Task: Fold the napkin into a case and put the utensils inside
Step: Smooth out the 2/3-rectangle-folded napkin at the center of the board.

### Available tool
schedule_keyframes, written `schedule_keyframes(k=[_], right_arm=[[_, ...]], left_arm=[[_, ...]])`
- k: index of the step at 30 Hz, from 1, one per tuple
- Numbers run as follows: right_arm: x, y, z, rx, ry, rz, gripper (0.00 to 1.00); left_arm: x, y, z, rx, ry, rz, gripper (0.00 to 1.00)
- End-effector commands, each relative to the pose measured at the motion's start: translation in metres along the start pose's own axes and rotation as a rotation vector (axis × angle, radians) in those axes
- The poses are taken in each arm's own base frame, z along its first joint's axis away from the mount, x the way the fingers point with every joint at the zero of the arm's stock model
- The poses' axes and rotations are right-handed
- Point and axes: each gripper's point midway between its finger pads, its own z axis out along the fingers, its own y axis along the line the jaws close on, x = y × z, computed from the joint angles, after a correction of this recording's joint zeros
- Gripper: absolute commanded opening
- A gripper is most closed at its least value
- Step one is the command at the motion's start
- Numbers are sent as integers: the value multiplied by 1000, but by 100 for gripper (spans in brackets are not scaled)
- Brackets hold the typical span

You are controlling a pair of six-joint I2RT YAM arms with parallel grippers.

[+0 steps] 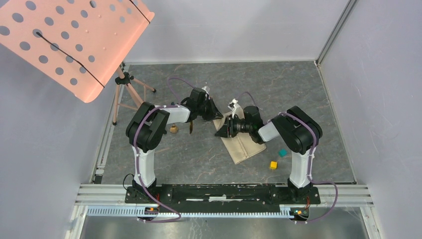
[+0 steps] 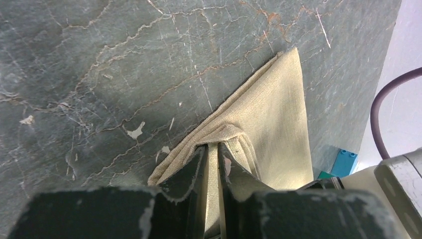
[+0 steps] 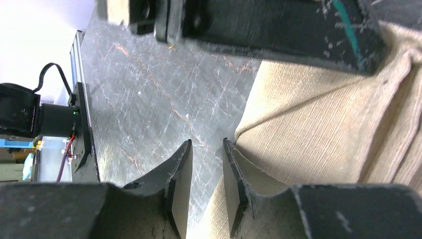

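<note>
The beige napkin (image 1: 243,145) lies folded in a long strip on the grey table, between the two arms. My left gripper (image 1: 215,113) (image 2: 213,145) is shut on a raised fold at the napkin's (image 2: 278,114) upper end, with cloth showing between its fingers. My right gripper (image 1: 221,130) (image 3: 206,144) is open by a narrow gap at the napkin's (image 3: 318,134) left edge; one finger rests against the cloth and bare table shows in the gap. Left of the napkin, under my left arm, a dark slim piece (image 1: 191,127) and a small gold-brown piece (image 1: 173,129) look like the utensils, too small to tell apart.
A teal cube (image 1: 282,153) (image 2: 345,162) and a yellow cube (image 1: 273,165) sit right of the napkin's near end. A pink perforated music stand (image 1: 74,40) on a tripod (image 1: 127,92) stands at the back left. Walls close the table in.
</note>
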Motion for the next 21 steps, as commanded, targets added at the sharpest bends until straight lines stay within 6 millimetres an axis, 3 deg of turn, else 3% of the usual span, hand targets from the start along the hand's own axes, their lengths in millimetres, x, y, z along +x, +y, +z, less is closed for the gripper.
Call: schedule_keyframes(k=[1, 21], right_arm=[[15, 14, -13, -47, 1, 12, 35], [97, 46, -82, -69, 63, 49, 37]], left_arm=[[3, 22, 9, -46, 13, 12, 19], [4, 25, 10, -56, 18, 16, 19]])
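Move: The right hand, slightly open, is at the napkin's left edge; the near-left corner lies about 13 cm back and 8 cm to its right, barely below it. The napkin's far-left corner, pinched by the left hand, is some 7 cm ahead and 1 cm left; the yellow block is 14 cm back and 24 cm right. From the left hand, the near-left corner lies about 21 cm back and 7 cm right. Right fingertips slide along the napkin's left edge, about 10 cm back and 5 right, while left keeps pinching. ##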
